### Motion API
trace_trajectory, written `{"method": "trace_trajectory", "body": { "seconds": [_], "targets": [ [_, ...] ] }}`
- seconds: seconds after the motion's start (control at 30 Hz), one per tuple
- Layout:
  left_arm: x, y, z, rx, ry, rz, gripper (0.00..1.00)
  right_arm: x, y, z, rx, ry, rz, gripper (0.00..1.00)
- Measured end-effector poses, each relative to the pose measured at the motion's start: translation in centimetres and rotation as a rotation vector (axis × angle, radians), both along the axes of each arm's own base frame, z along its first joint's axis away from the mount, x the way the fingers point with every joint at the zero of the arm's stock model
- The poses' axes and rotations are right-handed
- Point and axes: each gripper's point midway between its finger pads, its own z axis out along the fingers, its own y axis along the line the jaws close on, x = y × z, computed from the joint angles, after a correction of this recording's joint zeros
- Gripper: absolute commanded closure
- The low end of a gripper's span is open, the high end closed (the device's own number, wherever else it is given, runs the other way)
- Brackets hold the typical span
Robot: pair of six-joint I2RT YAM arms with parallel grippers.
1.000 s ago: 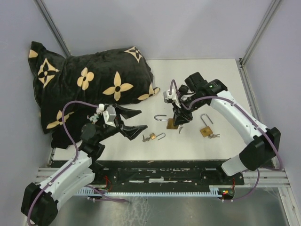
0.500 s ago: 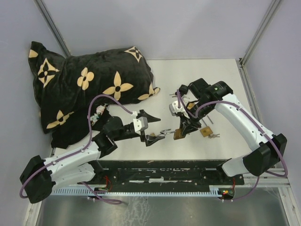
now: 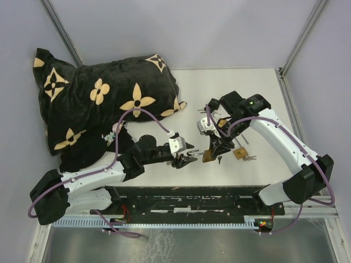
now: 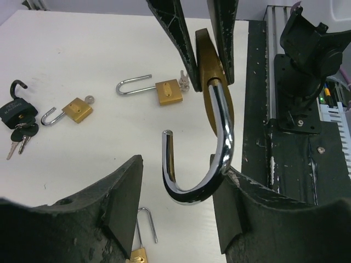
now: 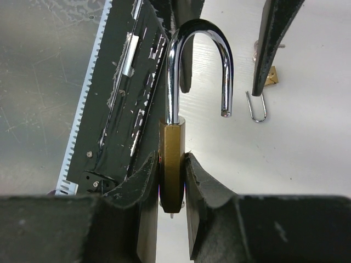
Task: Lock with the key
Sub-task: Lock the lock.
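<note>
My right gripper [image 3: 210,153] is shut on the body of a brass padlock [image 5: 172,164], which it holds above the table. The chrome shackle [image 5: 200,55] is swung open and points toward the left arm. A small key tip [image 5: 173,212] shows under the body, and in the top view the key [image 3: 219,159] pokes out beside it. My left gripper [image 4: 178,208] is open around the shackle's bend [image 4: 219,137]. Its right finger [image 4: 236,213] touches the shackle. A gap remains at its left finger [image 4: 123,203].
Loose padlocks lie on the white table: a long-shackled brass one [image 4: 167,91], a small brass one [image 4: 77,109], a black one with keys [image 4: 16,112], and one below the left jaws [image 4: 137,255]. A black flowered pillow [image 3: 104,104] fills the back left. The black base rail [image 3: 192,200] runs along the front.
The left arm has stretched right to the held padlock and its jaws have narrowed around the shackle. The right arm brought the padlock forward, then held still.
</note>
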Motion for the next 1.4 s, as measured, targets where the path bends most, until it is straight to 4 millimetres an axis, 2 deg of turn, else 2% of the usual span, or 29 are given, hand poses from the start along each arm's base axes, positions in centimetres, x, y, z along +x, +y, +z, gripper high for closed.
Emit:
{"method": "trace_trajectory", "body": {
  "seconds": [0.17, 0.27, 0.37, 0.77, 0.87, 1.1, 1.4],
  "targets": [
    [-0.4, 0.3, 1.5, -0.039, -0.015, 0.009, 0.42, 0.2, 0.1, -0.2, -0.004, 0.003, -0.014, 0.98],
    [-0.5, 0.5, 2.5, -0.073, -0.020, 0.018, 0.48, 0.3, 0.1, -0.2, -0.005, 0.004, -0.018, 0.98],
    [-0.6, 0.5, 2.4, -0.077, 0.000, 0.019, 0.53, 0.3, 0.1, -0.2, -0.007, 0.006, -0.022, 0.98],
    [-0.8, 0.4, 1.6, -0.069, 0.064, 0.024, 0.55, 0.4, 0.2, -0.5, -0.017, 0.026, -0.031, 0.98],
    [-0.9, 0.5, 1.5, -0.071, 0.073, 0.024, 0.63, 0.5, 0.2, -0.6, -0.020, 0.030, -0.032, 0.98],
    [-1.3, 0.3, 1.5, -0.078, 0.104, 0.013, 0.94, 1.0, 0.4, -0.7, -0.020, 0.031, -0.052, 0.98],
    [-1.2, 0.4, 1.5, -0.112, 0.249, 0.068, 0.97, 1.5, 0.5, -0.8, -0.021, 0.041, -0.086, 0.98]
  ]
}}
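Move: The open shackle of the brass padlock is already between the left hand's parted fingers, its middle about 2 cm to the right, 1 cm above and level fore and aft. The lock body, held in the right hand, lies some 7 cm to the right at the same height. A small open padlock lies on the table about 5 cm ahead, 4 cm to the left and 13 cm below. From the right hand the shackle is about 5 cm to the left, level fore and aft and in height. Left hand rises about 1.5 cm, closes on the shackle's bend, then rolls some 15 degrees about its finger line. ##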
